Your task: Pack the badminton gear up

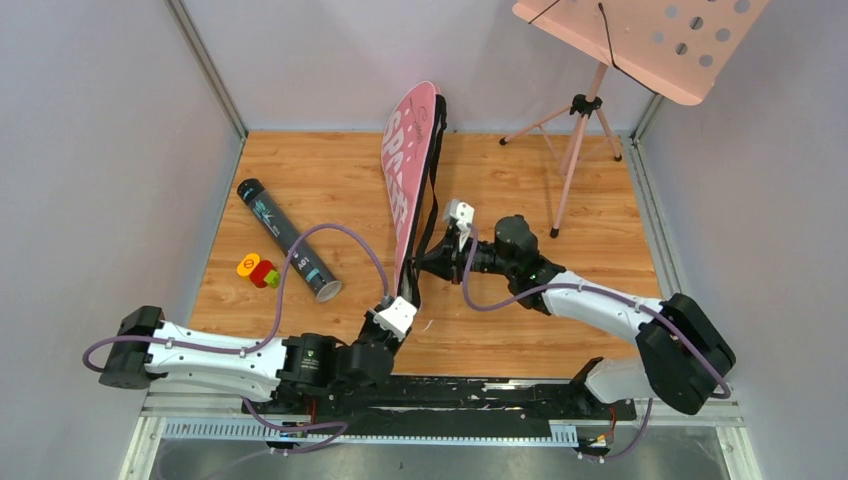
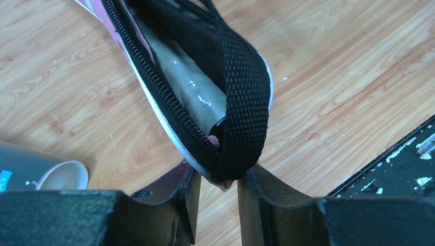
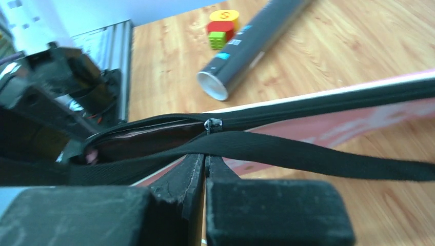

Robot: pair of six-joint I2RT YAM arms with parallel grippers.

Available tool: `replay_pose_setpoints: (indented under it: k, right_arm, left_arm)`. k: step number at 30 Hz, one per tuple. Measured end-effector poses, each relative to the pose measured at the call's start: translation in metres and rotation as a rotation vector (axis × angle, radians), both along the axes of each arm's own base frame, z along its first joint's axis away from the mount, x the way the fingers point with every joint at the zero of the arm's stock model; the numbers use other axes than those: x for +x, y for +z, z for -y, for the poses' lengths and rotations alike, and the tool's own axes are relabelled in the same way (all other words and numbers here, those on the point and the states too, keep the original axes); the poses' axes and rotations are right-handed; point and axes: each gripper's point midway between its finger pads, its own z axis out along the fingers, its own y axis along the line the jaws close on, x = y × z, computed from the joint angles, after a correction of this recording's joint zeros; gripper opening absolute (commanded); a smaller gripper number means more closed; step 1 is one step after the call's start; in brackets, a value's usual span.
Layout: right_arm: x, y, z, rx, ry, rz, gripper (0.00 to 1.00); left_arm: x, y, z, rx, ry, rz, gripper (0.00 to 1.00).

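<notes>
The pink "SPORT" racket bag (image 1: pixel 405 160) stands on its edge across the middle of the wooden floor. My left gripper (image 1: pixel 400 312) is at its near end; in the left wrist view the left gripper (image 2: pixel 218 177) is shut on the bag's tip and black strap (image 2: pixel 246 92). The zip is open there, and a white wrapped racket handle (image 2: pixel 195 87) shows inside. My right gripper (image 1: pixel 432 262) is at the bag's right side, shut (image 3: pixel 205 156) just under the zip slider (image 3: pixel 210 124). The strap (image 3: pixel 318 154) crosses its tips and hides any grip. The long black tube (image 1: pixel 288 240) lies to the left.
A small orange, red and green toy (image 1: pixel 258 270) sits against the tube's near side. A pink music stand (image 1: pixel 640 40) rises at the back right, its tripod legs (image 1: pixel 575 150) on the floor. Grey walls close in left, right and behind.
</notes>
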Motion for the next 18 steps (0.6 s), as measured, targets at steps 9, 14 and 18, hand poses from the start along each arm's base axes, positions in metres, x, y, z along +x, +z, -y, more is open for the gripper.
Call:
replay_pose_setpoints:
  k: [9,14,18]
  right_arm:
    - [-0.068,0.014,-0.012,-0.031,0.179,0.127,0.0]
    - [-0.092,0.022,-0.011,-0.043,0.225,0.183,0.0]
    - [-0.101,0.015,-0.011,-0.074,0.241,0.193,0.0]
  left_arm:
    - [0.008,0.025,0.0,-0.033,0.004,0.016,0.37]
    - [0.01,0.03,-0.001,-0.032,-0.004,0.013,0.37]
    - [0.012,0.029,-0.002,-0.023,-0.011,0.008,0.37]
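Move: About 11 cm back from the right hand, 3 cm to its left and some 5 cm lower, is the near end of the pink racket bag, where the zip still gapes. The black strap hangs roughly 12 cm ahead of the right hand and 4 cm to its right; the shuttlecock tube's open end lies level with it, some 26 cm left on the table. From the left hand, the zip pull is about 11 cm ahead, 3 cm right and 5 cm up. Drawing the zip pull along the bag's upper edge, the right hand travels about 10 cm back towards the left hand, easing upward and turning some 15 degrees counter-clockwise, its fingers still shut on the pull. The left hand keeps its pinch on the bag's near end and lifts it about 3 cm, slowing as the right fingers come close. ##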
